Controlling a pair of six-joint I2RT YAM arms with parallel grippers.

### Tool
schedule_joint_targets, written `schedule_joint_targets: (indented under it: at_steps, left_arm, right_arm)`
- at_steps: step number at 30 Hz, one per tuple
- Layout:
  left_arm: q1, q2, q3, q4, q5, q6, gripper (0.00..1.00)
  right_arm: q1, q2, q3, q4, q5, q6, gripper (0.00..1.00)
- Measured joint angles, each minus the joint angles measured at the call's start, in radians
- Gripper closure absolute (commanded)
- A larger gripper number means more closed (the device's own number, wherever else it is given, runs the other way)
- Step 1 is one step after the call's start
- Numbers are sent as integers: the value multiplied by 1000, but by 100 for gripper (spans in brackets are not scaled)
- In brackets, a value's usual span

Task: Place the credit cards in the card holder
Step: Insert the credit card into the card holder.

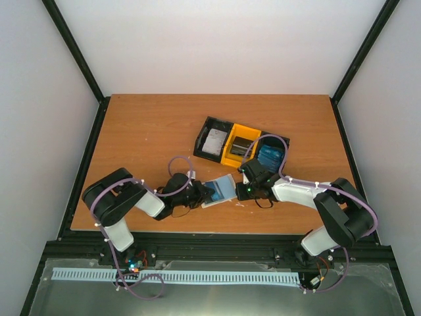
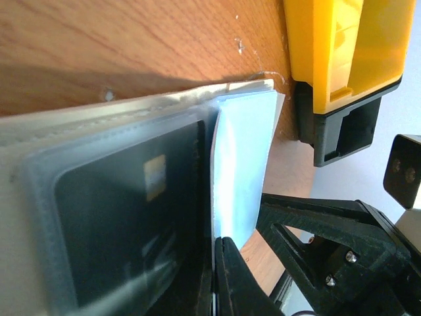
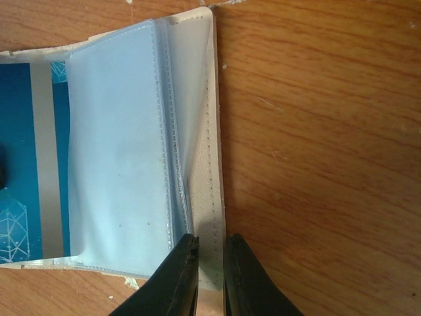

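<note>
The cream card holder (image 1: pixel 220 189) lies open on the table between my two grippers, its clear sleeves showing. A dark chip card (image 2: pixel 125 224) sits inside one sleeve, and a blue card (image 3: pixel 26 164) shows at the holder's far side. My left gripper (image 1: pixel 206 193) (image 2: pixel 221 242) is shut on the blue card, at the mouth of a pale sleeve (image 2: pixel 240 171). My right gripper (image 1: pixel 243 189) (image 3: pixel 210 240) has its jaws drawn close around the holder's cream stitched edge (image 3: pixel 209 164), which fills the narrow gap. Grey-white (image 1: pixel 214 143), dark (image 1: pixel 241 145) and blue (image 1: pixel 270 157) cards lie in the tray.
The black-and-yellow three-compartment tray (image 1: pixel 230 161) stands just behind the holder, close to the right arm; its yellow wall (image 2: pixel 342 46) shows in the left wrist view. Bare wooden table (image 1: pixel 145 131) lies to the left and back. Black frame rails run along the edges.
</note>
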Motion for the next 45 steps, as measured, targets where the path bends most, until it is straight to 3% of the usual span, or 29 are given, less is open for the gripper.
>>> schedule_joint_targets:
  at_steps: [6,13,23,31,37,45]
  left_arm:
    - [0,50,-5,86,6,-42,99]
    - [0,58,0,80,-3,-30,99]
    - [-2,70,4,89,-7,1,96]
    - [-3,71,25,58,-6,13,80]
    - [-23,64,97,-58,-27,38,71]
    - [-46,12,170,-241,-73,67,51]
  right_arm:
    - [0,1,0,0,-1,11,86]
    - [1,3,19,-21,13,2,66]
    - [1,25,72,-72,51,-43,70]
    - [1,-24,74,-88,110,-44,66]
    - [1,-7,75,-64,31,-51,66]
    - [1,56,81,-41,-8,-62,69]
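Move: The clear blue pocket that the blue card is to enter has its middle roughly 5 cm to the right of the left hand, 1 cm ahead and 2 cm below it; that hand still holds the card. The black card already in the holder lies practically beneath the left hand, about 1 cm back and 1 cm left. From the right hand the same pocket is about 4 cm left, 3 cm ahead and 1 cm lower. The yellow bin stands some 17 cm ahead of the left hand and 9 cm to its right. The blue card, its leading edge at the pocket mouth, is eased slightly down and forward, then let go as the left fingers open to nearly half and travel about 2 cm right and 1.5 cm forward over the holder. The right fingers open at the holder's right edge, rise about 2 cm while going forward, then come down left with the edge between them, ending 1 cm forward and left of their start. ##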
